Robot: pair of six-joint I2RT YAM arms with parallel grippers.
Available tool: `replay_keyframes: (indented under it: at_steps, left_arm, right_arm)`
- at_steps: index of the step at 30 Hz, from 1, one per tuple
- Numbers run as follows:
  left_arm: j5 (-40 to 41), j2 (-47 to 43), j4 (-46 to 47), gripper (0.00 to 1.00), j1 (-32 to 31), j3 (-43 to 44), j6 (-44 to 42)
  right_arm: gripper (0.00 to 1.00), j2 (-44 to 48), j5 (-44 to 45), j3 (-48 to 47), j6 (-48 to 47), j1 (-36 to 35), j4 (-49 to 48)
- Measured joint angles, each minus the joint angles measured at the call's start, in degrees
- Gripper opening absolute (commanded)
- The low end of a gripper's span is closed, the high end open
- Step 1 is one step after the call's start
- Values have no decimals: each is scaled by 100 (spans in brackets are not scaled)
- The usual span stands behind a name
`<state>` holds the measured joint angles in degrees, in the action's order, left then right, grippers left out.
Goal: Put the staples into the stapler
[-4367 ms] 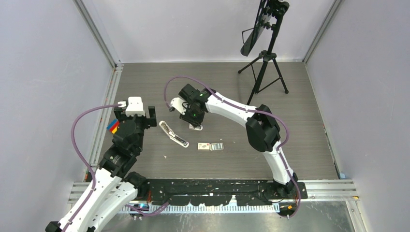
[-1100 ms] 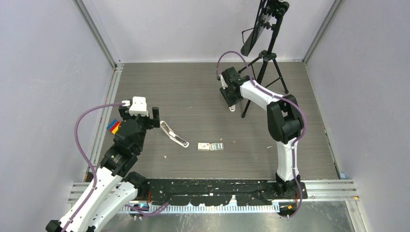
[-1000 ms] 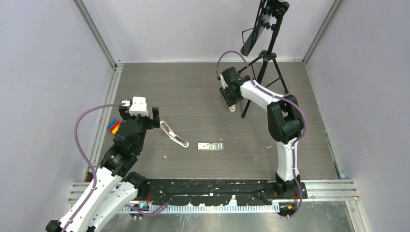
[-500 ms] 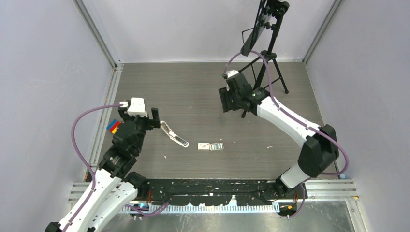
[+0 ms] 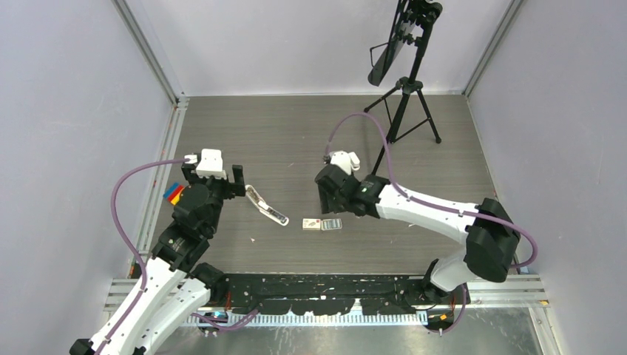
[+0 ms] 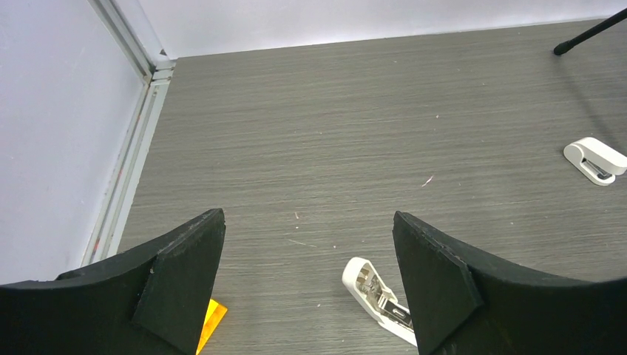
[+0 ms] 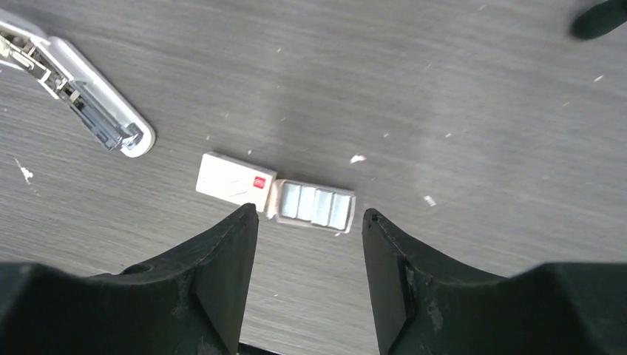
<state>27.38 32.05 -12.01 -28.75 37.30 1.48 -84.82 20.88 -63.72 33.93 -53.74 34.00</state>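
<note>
The stapler [image 5: 266,207] lies opened on the grey floor, its silver channel facing up; it also shows in the left wrist view [image 6: 373,292] and the right wrist view [image 7: 81,111]. The staples sit in a grey tray [image 7: 318,205] slid half out of a white box with a red mark [image 7: 235,180], right of the stapler [image 5: 322,224]. My right gripper [image 7: 309,213] hovers just above that tray, open and empty [image 5: 325,198]. My left gripper [image 6: 307,217] stands open and empty just left of the stapler's far end [image 5: 235,181].
A shorter white stapler [image 6: 595,159] lies further back to the right. A black tripod [image 5: 403,103] stands at the back right. An orange tag [image 6: 211,322] shows under my left finger. Metal rails edge the floor on the left [image 5: 166,140].
My right arm has swung from the back near the tripod forward to above the staples box, and its jaws have opened wider. The left arm has not moved.
</note>
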Motion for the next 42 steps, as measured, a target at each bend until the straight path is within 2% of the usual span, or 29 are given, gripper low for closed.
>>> replay_keyframes:
  at_steps: [5, 10, 18, 24, 42]
  left_arm:
    - [-9, 7, -9, 86, 0, 0, 0]
    - [-66, 22, -33, 86, 0, 0, 4]
    - [-105, 31, -48, 86, 0, 0, 4]
    - [-151, 85, -50, 86, 0, 0, 4]
    - [-170, 136, -57, 86, -24, 0, 4]
  right_arm:
    - [48, -282, 319, 212, 719, -463, -127]
    - [41, -680, 520, 291, 1115, -592, -179]
    - [39, -994, 649, 291, 1329, -610, -229]
    - [31, -1058, 647, 358, 1453, -610, -229]
    - [28, -1360, 651, 361, 1606, -636, -90]
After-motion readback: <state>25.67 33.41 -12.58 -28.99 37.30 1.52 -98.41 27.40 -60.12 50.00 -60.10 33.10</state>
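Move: The open tray of staples lies about 11 cm below the right hand, some 3 cm back and 1 cm to its left. The printed staple box adjoins it, 6 cm farther left; the opened stapler lies about 20 cm left and 3 cm ahead of the hand, and the small closed stapler some 18 cm ahead and 7 cm right. From the left hand the tray is about 23 cm right, 5 cm back and 26 cm below. The open staple tray is what the right hand comes down to: it sinks about 9 cm, fast at first and then easing, while drawing back some 3 cm. The wrist turns about 10 degrees clockwise and tips slightly further down; the fingers close to roughly half their starting gap, tips ending just over the staple strips, still apart. ##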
